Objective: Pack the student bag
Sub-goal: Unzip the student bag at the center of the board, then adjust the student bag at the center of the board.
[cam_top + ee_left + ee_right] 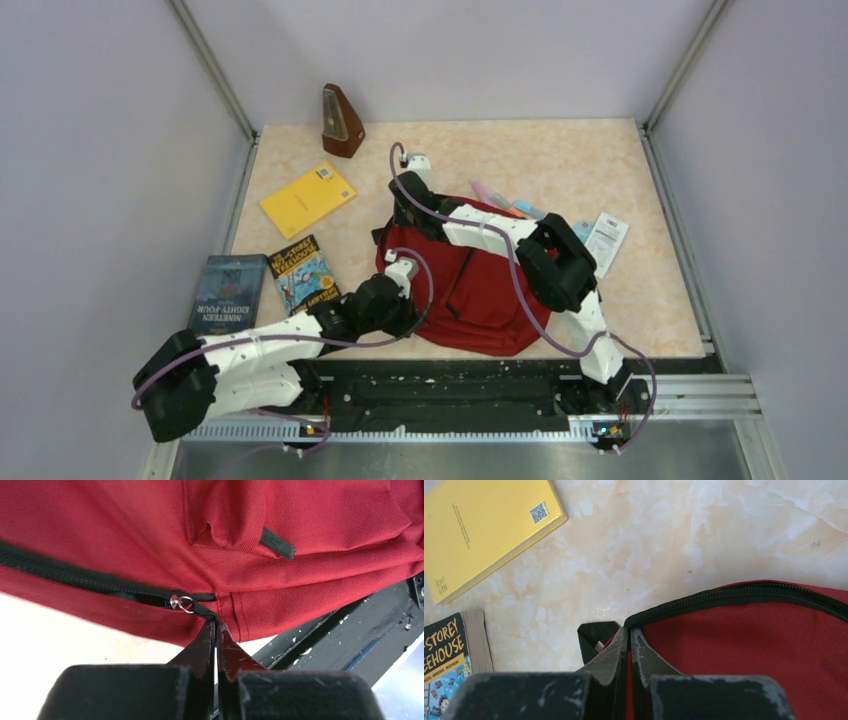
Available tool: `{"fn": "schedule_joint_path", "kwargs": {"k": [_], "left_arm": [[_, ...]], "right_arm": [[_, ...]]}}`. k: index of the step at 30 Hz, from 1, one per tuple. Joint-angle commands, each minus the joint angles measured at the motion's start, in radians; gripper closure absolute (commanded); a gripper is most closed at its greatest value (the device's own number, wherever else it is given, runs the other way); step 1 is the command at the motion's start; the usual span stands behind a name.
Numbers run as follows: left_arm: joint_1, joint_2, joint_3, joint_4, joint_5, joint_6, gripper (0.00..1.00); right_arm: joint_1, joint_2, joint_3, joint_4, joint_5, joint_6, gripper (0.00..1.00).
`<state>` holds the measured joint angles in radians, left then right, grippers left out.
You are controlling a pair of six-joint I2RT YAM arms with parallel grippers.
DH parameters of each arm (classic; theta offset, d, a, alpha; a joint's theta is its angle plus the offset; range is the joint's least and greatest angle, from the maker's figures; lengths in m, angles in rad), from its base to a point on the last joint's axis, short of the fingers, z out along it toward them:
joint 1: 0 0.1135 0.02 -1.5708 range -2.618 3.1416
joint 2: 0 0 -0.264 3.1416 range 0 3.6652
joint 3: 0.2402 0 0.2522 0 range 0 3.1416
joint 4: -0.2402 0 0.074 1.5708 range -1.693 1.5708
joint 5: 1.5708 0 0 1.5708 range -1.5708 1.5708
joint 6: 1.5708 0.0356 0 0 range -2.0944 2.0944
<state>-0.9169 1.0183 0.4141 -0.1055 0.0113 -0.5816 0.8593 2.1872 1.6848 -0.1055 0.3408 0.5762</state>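
Observation:
The student bag [480, 295], dark red with black zipper trim, lies flat in the middle of the table. At its left edge my left gripper [412, 300] is shut on the black zipper pull strap [202, 611], just past its metal ring [186, 604]; the fingertips [216, 625] meet with the strap pinched between them. The black zipper [75, 575] runs off to the left, and only a short stretch beside the ring gapes. My right gripper [402, 222] is at the bag's far left corner, shut [629, 630] on the end of the black zipper band [724, 596]. A black strap loop [591, 635] lies beside it.
A yellow book [307, 198], a colourful paperback [303, 273] and a dark paperback [228, 292] lie left of the bag. A wooden metronome [342, 122] stands at the back. Pens [505, 205] and a white packet [605, 242] lie behind the right arm. The black rail [450, 390] borders the near edge.

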Motion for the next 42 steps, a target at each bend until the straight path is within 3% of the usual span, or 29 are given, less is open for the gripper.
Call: {"fn": "schedule_joint_path", "kwargs": {"k": [1,10,11,14,15,17,20,23,27,34,42], "left_arm": [[-0.05,0.098,0.03,0.158,0.062,-0.025,1.0],[-0.085,0.165,0.081,0.174,0.04,-0.011,1.0],[-0.084,0.157,0.092,0.151,0.025,-0.004,0.94],[-0.084,0.097,0.132,0.0,-0.106,-0.006,0.47],[-0.083,0.068,0.145,-0.05,-0.143,-0.006,0.37],[-0.082,0.004,0.173,-0.119,-0.208,0.0,0.25],[-0.06,-0.074,0.227,-0.19,-0.266,0.016,0.14],[0.028,-0.083,0.299,-0.265,-0.232,0.031,0.12],[0.207,-0.071,0.367,-0.309,-0.123,0.069,0.11],[0.413,0.033,0.519,-0.439,-0.03,0.185,0.11],[0.519,0.053,0.427,-0.307,0.058,0.111,0.12]], "right_arm": [[-0.01,-0.026,0.033,0.086,0.039,-0.013,1.0],[-0.004,-0.048,0.004,0.098,0.021,-0.026,1.0],[-0.005,-0.059,-0.005,0.099,-0.004,-0.035,1.0],[-0.001,-0.096,-0.014,0.113,-0.073,-0.086,1.0],[-0.002,-0.116,-0.016,0.109,-0.088,-0.103,1.0],[-0.002,-0.145,-0.022,0.054,-0.107,-0.136,0.77],[-0.001,-0.198,-0.057,0.026,-0.109,-0.166,0.52],[-0.001,-0.245,-0.101,0.013,-0.124,-0.177,0.37],[-0.001,-0.283,-0.151,0.009,-0.175,-0.162,0.28],[0.012,-0.274,-0.184,0.036,-0.32,-0.106,0.27],[0.037,-0.217,-0.174,0.044,-0.392,-0.045,0.27]]}}
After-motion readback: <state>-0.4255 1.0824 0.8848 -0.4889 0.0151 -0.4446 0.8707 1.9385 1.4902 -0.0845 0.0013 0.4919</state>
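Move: The left hand already pinches the student bag's zipper pull; the zipper's lower end lies some 2 cm to its right and 2 cm below, level fore-and-aft. The pocket tab is about 8 cm right and 3 cm ahead. The right hand still holds the zippered edge at its upper corner, the strap loop about 3 cm left and 3 cm back; that lower end lies roughly 21 cm back and 8 cm right. Left hand tugs zipper pull right 3 cm, releases, rises forward-left; right releases the edge, lifting back 8 cm. ##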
